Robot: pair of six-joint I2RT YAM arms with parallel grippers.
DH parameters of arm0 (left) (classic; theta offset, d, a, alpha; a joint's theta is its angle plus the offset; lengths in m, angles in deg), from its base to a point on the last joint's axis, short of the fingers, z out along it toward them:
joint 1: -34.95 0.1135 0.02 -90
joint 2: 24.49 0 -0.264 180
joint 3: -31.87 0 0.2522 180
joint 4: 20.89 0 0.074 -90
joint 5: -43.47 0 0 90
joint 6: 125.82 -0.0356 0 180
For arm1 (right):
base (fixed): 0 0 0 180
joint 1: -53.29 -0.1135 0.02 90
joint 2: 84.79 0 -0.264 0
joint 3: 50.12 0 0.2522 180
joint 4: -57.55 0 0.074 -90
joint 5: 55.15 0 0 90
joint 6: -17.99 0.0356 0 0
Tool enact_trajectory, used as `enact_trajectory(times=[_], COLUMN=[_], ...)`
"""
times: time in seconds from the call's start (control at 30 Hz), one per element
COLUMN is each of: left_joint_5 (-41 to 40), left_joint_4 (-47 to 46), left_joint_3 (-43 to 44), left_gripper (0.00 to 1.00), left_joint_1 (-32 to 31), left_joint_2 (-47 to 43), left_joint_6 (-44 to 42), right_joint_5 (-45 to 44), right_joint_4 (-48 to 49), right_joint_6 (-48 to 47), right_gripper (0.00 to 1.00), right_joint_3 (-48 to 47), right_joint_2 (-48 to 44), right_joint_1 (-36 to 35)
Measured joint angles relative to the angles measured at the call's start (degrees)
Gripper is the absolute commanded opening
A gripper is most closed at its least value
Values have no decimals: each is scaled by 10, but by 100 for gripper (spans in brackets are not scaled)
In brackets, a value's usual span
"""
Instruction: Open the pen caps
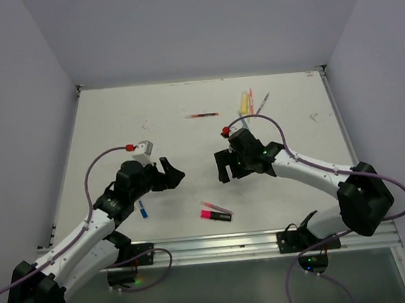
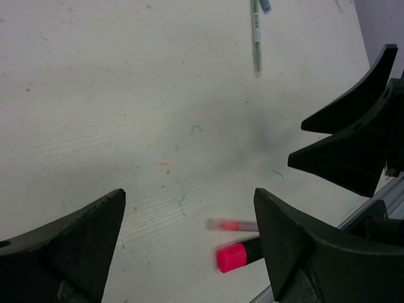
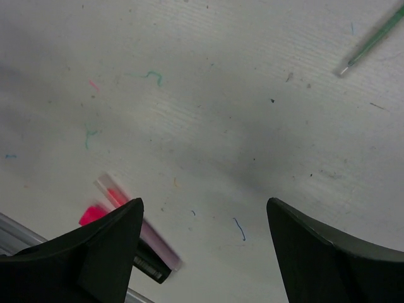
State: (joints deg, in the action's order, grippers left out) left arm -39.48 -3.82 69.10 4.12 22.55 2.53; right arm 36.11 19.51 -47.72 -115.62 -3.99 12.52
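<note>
A pink-and-black highlighter point(image 1: 216, 215) lies near the table's front edge, its pink cap point(image 2: 231, 257) on. A slim clear pen point(image 1: 216, 207) with a pink core lies just behind it. My left gripper point(image 1: 174, 169) hovers open and empty to the upper left of both pens. My right gripper point(image 1: 219, 168) faces it, also open and empty. In the left wrist view the highlighter's black body runs behind my right-hand finger point(image 2: 303, 246). In the right wrist view the highlighter point(image 3: 150, 266) and the clear pen point(image 3: 115, 189) show partly behind my left-hand finger point(image 3: 95, 252).
A blue pen point(image 1: 142, 208) lies beside the left arm. A red pen point(image 1: 203, 114) and several yellow, orange and grey pens point(image 1: 244, 103) lie at the back. A green pen point(image 3: 372, 39) is on the table. A metal rail point(image 1: 218, 244) edges the front.
</note>
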Motion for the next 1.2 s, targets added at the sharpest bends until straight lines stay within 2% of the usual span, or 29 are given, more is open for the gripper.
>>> enact_trajectory(times=[0.23,0.47,0.77,1.0,1.2], left_joint_5=[-43,-66,-75,-75,-75], left_joint_4=[43,68,81,81,82], left_joint_3=[6,9,12,12,12], left_gripper=[86,86,86,86,86], left_joint_1=[0,0,0,0,0], left_joint_2=[-18,-33,-34,-34,-35], left_joint_6=[-7,-15,-15,-15,-15], right_joint_5=[21,28,23,14,8], right_joint_4=[5,26,29,30,30], right_joint_6=[-25,-33,-36,-38,-38], right_gripper=[69,51,42,39,32], right_joint_3=[24,25,25,26,28], right_joint_2=[-1,41,67,70,89], right_joint_1=[-46,-110,-157,-171,-175])
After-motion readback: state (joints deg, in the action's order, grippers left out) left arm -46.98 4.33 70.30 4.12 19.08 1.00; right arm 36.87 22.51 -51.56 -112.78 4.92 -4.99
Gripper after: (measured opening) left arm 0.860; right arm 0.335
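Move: The pink-capped pen lies about 10 cm back from my right hand, 5 cm to its left and some 8 cm below. The black marker with the pink cap is right behind it, about 3 cm nearer my base and at much the same sideways place. The green pen is roughly 12 cm ahead of my right hand and 4 cm to its right, also on the table. From my left hand the pink-capped pen is about 12 cm right, 7 cm back and 12 cm down. I draw my right hand back about 9 cm towards the pink-capped pen, sinking some 6 cm and going 5 cm left, while it turns about 20 degrees counter-clockwise and its wide-open fingers narrow to around a third, bringing the tips over the pen's body behind the cap. My left hand eases 2 to 3 cm left, away from the pen, still open and empty. ##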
